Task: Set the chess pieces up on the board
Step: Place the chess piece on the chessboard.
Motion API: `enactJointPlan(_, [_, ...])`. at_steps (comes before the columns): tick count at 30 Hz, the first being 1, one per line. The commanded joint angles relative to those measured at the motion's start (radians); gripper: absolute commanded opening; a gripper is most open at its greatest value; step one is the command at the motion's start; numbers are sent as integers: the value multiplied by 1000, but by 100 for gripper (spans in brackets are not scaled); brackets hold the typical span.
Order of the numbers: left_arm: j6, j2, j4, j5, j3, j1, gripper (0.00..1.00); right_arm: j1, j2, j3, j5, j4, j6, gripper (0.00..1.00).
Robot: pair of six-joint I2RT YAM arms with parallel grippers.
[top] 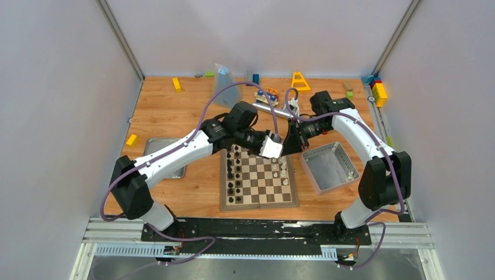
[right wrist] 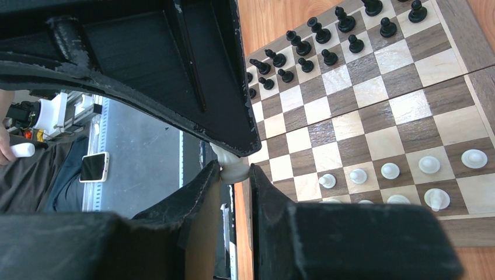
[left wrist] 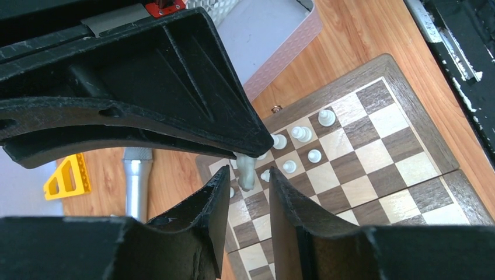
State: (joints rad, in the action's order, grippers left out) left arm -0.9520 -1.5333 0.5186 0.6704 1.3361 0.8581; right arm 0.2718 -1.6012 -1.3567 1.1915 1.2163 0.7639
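The board (top: 258, 201) lies between the two arms, with black pieces (top: 233, 172) along its left side and several white chess pieces (top: 283, 169) on its right side. Both grippers meet above the board's far right corner. My right gripper (right wrist: 234, 172) is shut on the base of a white piece (right wrist: 232, 166). In the left wrist view that same piece (left wrist: 247, 172) hangs between the fingers of my left gripper (left wrist: 248, 181), which stand either side of it with a gap showing. White pieces (left wrist: 300, 134) stand on the squares below.
A square plastic basket (top: 330, 166) sits right of the board and a flat metal lid (top: 160, 149) sits to its left. Behind the arms lie a silver cylinder (top: 265, 108), a yellow triangle (top: 300, 81) and small coloured blocks (top: 379, 90).
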Motion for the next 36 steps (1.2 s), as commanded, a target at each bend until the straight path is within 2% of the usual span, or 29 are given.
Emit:
enactJointPlan(1, [14,-11,-37,1,53,11,37,5,9,-10,53,4,18,2])
enactJointPlan(10, [25,-21,-34,-6,67,14,21,5,3,-9,51,4,20,2])
enactJointPlan(14, [29,-17,-31,-15,62,16,8,5,-2,-8,49,4,17,4])
enactJointPlan(16, [33,-11,-31,-18,57,15,1,6,-4,-4,43,5,13,13])
enactJointPlan(18, [37,-2,-30,-26,50,16,0,5,-3,0,33,4,9,24])
enactJointPlan(19, [36,0,-28,-38,48,16,0,5,0,4,26,3,7,33])
enactJointPlan(21, [33,12,-22,-58,39,16,0,0,8,12,9,1,3,46])
enactJointPlan(23, [33,32,-16,-79,25,16,0,-13,20,19,-10,0,-2,55])
enactJointPlan(29, [68,57,52,-102,-9,16,0,-96,89,39,-62,-19,-46,67])
enactJointPlan(36, [146,-4,201,-206,55,72,2,-186,243,126,-262,-218,-264,69])
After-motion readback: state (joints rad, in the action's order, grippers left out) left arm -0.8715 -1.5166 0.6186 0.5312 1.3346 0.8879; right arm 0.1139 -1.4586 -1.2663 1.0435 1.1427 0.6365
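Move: The white piece, clasped by the right hand, already sits between the left hand's open fingertips, about 1 cm to the right of the left hand and 1 cm to the left of the right one. Counting from the left hand, the rows of white pieces stand some 15 cm below, about 2 cm back; the chessboard's middle is roughly 6 cm left and 5 cm back, and the piece box some 18 cm right and 4 cm back, both equally low. Almost in place, with barely half a centimetre of travel to the right, the left hand closes its fingers on the stem of the white piece while the right hand still holds its base end. The right fingers then open and that hand draws off some 5 cm to the right, slightly forward, turning clockwise; the left hand, keeping its pinch, starts left and down over the board, about 2 cm. ##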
